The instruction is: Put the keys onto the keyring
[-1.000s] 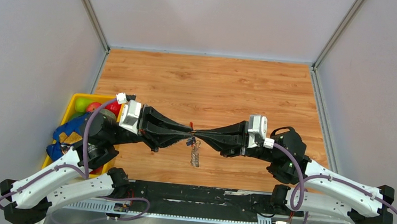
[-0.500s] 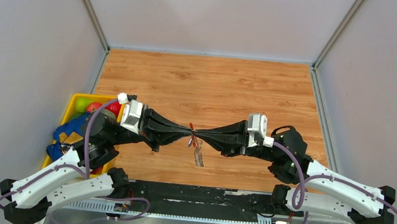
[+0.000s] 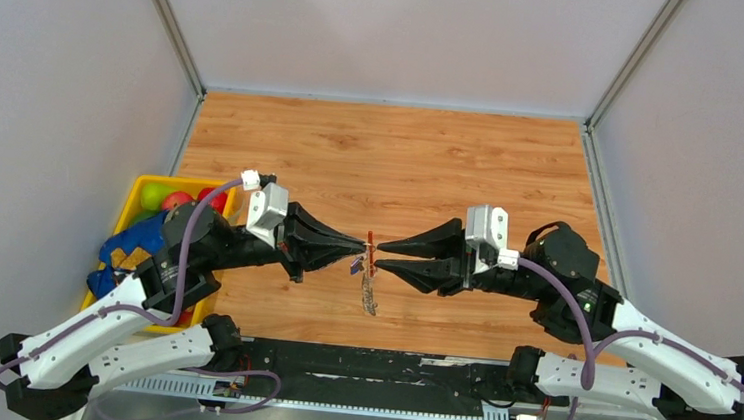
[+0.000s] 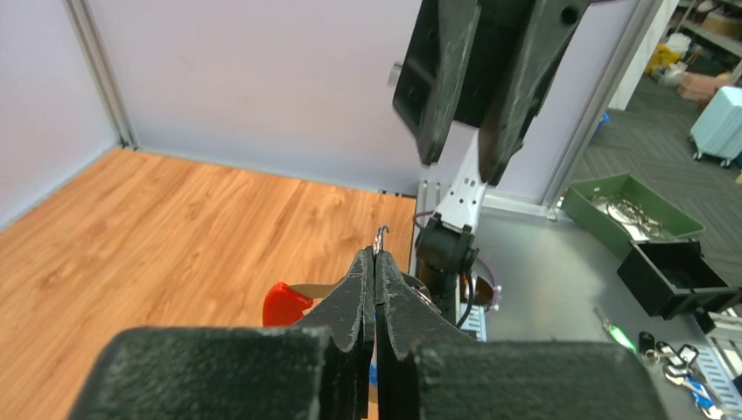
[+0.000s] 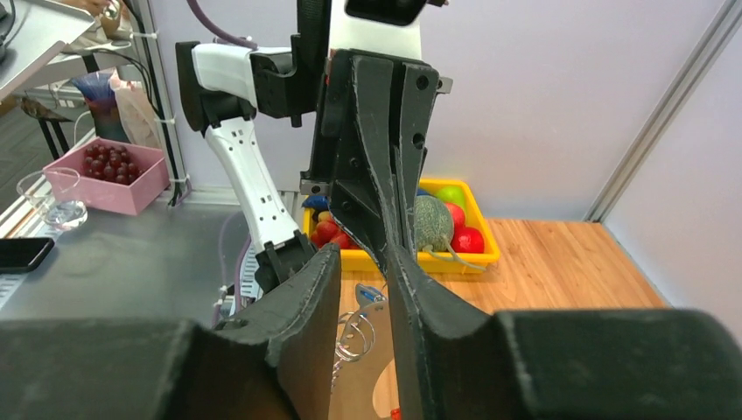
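Over the middle of the table, my left gripper (image 3: 362,241) is shut at its tip on the keyring's red loop (image 3: 370,241). The grey glittery piece (image 3: 369,292) dangles below it. The keys' small blue tag (image 3: 356,264) hangs just under the left tip. In the left wrist view the gripper (image 4: 374,255) is shut, a thin metal hook (image 4: 381,233) pokes out of its tip, and a red part (image 4: 284,304) shows below. My right gripper (image 3: 380,252) stands open just right of the loop and touches nothing. Between its fingers (image 5: 363,254) hang the blue tag (image 5: 369,295) and a wire ring (image 5: 354,337).
A yellow bin (image 3: 139,192) with red and green fruit sits at the table's left edge, with a blue cloth (image 3: 129,246) over its near side. Grey walls enclose the wooden table (image 3: 392,161). A black rail (image 3: 366,365) runs along the near edge.
The right gripper has opened and drawn back to the right, off the keyring. The left gripper has shut on the red loop and still holds the hanging pieces.
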Motion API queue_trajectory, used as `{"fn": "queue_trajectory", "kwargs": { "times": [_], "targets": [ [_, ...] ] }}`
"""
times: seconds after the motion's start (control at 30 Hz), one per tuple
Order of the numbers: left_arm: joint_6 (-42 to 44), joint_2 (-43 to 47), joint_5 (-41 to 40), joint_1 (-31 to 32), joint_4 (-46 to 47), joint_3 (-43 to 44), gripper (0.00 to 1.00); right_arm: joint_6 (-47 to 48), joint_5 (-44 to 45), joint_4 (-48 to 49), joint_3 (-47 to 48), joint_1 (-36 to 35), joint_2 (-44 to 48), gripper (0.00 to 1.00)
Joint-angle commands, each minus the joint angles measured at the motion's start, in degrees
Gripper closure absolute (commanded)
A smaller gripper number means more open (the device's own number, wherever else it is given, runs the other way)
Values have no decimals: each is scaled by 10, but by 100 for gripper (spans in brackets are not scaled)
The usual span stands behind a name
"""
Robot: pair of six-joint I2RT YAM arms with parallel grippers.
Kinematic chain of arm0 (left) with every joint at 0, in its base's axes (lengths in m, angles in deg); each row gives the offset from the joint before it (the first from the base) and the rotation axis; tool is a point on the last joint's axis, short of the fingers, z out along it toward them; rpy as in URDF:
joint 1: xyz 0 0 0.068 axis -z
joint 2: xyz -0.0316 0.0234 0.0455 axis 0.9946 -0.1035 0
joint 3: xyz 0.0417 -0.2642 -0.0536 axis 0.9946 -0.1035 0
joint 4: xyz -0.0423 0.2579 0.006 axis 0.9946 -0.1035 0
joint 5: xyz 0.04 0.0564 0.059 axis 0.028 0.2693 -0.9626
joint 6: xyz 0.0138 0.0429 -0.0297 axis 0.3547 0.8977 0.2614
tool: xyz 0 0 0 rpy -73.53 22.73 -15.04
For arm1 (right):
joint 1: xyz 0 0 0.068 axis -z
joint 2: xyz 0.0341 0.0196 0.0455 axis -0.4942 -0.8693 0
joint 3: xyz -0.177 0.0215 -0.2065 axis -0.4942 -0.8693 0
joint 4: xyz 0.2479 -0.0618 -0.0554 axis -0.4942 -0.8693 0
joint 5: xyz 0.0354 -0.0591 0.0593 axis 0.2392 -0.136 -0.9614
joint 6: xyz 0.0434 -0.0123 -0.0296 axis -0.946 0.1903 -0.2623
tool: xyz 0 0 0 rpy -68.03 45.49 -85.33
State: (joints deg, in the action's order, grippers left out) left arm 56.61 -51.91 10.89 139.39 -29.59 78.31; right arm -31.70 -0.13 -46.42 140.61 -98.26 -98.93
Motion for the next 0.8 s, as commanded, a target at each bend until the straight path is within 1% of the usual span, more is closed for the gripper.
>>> {"fn": "queue_trajectory", "kwargs": {
  "times": [0.0, 0.13, 0.27, 0.5, 0.77],
  "targets": [
    [32, -5, -4, -2, -54, 44, 100, 24, 6, -123, 72, -2, -11, 68],
    [43, -9, -1, -2, -99, 59, 100, 32, 24, -192, 107, -1, -43, 68],
    [53, -21, 4, -2, -140, 78, 100, 38, 34, -236, 122, -2, -72, 69],
    [76, -36, 7, -2, -206, 106, 100, 38, 22, -253, 125, -2, -82, 68],
    [98, -43, 17, -2, -282, 133, 100, 39, 30, -267, 124, -2, -90, 68]
  ]
}}
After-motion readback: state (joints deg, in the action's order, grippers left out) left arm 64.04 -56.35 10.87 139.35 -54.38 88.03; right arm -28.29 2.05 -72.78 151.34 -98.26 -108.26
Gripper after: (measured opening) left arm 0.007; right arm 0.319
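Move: Hanging just below the left fingertips, the keyring is about 4 cm under and 1 cm back of the left hand, and 1 cm to its right. From the open right hand, it lies level fore and aft, some 2 cm left and 5 cm down. The blue tag is roughly 3 cm left of the right hand and 3 cm below it; the red-handled plate hangs about 1 cm left and 6 cm below. Dipping after a tiny rise, the right hand comes down about 7 cm and slightly forward, its left-pointing fingers tipping some 25 degrees downward and staying partly open as they near the keyring. The left hand keeps its pinch on the small metal end above and sinks more slowly, about 4 cm, its fingertips also tilting down. ##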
